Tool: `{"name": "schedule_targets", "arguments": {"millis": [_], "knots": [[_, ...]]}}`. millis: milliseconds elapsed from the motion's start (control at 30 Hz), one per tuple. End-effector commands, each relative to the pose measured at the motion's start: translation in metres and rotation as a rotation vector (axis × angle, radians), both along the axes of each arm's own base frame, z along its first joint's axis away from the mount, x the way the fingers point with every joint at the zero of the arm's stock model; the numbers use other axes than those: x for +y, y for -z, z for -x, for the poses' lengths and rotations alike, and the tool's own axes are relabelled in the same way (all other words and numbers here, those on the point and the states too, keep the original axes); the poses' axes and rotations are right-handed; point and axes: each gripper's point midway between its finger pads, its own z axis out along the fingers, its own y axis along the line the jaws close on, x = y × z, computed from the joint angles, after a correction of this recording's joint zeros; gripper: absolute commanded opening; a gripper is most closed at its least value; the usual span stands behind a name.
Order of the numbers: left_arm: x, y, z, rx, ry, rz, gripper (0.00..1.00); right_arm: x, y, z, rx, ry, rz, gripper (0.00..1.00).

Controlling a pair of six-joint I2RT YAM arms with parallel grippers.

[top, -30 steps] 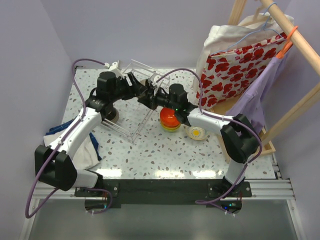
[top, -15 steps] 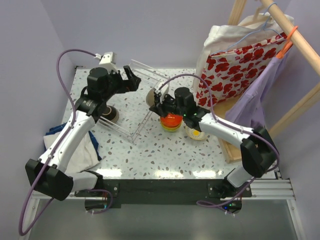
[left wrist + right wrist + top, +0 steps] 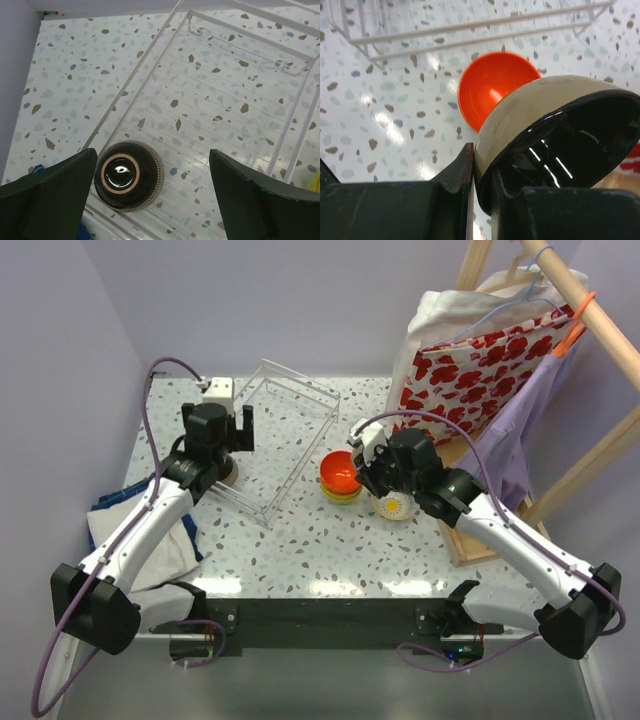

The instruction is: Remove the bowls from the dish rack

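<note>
The white wire dish rack (image 3: 290, 430) stands at the back left of the table. One dark brown bowl (image 3: 129, 175) lies upside down on its floor, near its left corner (image 3: 226, 472). My left gripper (image 3: 233, 426) hovers open above that bowl, its fingers (image 3: 50, 200) spread wide and touching nothing. My right gripper (image 3: 368, 455) is shut on the rim of the tan bowl (image 3: 540, 110), which has a dark inside, and holds it just right of the stack. The stack (image 3: 340, 478) has an orange-red bowl (image 3: 487, 90) on top. A cream patterned bowl (image 3: 393, 505) sits beside it.
A wooden clothes rack (image 3: 590, 320) with a red-flowered bag (image 3: 470, 380) and hanging clothes stands at the right. A pile of white and blue cloth (image 3: 150, 535) lies at the table's left edge. The walls close in behind and at the left.
My right gripper has drawn back out of the rack, carrying the tan bowl to the right of the stack. My left gripper has let go and swung left above the dark brown bowl.
</note>
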Motion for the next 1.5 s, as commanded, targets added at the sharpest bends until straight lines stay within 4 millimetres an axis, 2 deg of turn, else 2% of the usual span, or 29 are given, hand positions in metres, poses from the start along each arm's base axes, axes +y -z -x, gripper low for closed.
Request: {"name": "schedule_targets", "arguments": {"millis": [0, 100, 233, 367, 667, 933, 1100, 1333, 1467], "knots": [[0.015, -0.011, 0.001, -0.064, -0.069, -0.118, 1.00, -0.034, 0.016, 0.018, 0.086, 0.090, 0.109, 0.00], [0.013, -0.002, 0.002, -0.059, -0.066, -0.130, 1.00, -0.042, 0.023, 0.027, 0.134, 0.103, 0.147, 0.00], [0.009, 0.005, 0.003, -0.049, -0.059, -0.162, 1.00, -0.044, 0.045, 0.042, 0.245, 0.088, 0.231, 0.00], [0.012, 0.005, 0.004, -0.054, -0.077, -0.177, 1.00, -0.030, 0.066, 0.068, 0.305, 0.013, 0.319, 0.00], [0.013, 0.005, 0.005, -0.059, -0.089, -0.183, 1.00, 0.002, 0.096, 0.097, 0.293, -0.041, 0.481, 0.00], [0.024, 0.000, 0.010, -0.069, -0.147, -0.197, 1.00, 0.023, 0.124, 0.095, 0.258, -0.059, 0.638, 0.00], [0.024, -0.001, 0.011, -0.073, -0.147, -0.194, 1.00, 0.023, 0.145, 0.091, 0.245, -0.057, 0.743, 0.00], [0.022, -0.001, 0.011, -0.077, -0.141, -0.193, 1.00, 0.033, 0.171, 0.100, 0.243, -0.081, 0.806, 0.00], [0.022, -0.002, 0.011, -0.078, -0.136, -0.190, 1.00, 0.028, 0.187, 0.101, 0.243, -0.063, 0.835, 0.00]]}}
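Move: The right hand holds the taupe bowl; its bare patch of table lies about 12 cm back, 2 cm left and 23 cm down. The red bowl's stack is 6 cm ahead, 2 cm left and 15 cm below, the cream bowl 2 cm ahead, 12 cm right, 20 cm below. Below the open left hand, by roughly 20 cm, is the black bowl in the rack, 1 cm back and 1 cm left. Keeping its pinch on the taupe bowl's rim, the right hand sinks some 20 cm and draws back about 11 cm, swinging slightly right and then left again, to the clear table nearer the base than the red stack; it turns about 50 degrees until the fingers point steeply down. The left hand, fingers still wide open, settles 2 cm left and slightly down and back, rolling level above the black bowl. ##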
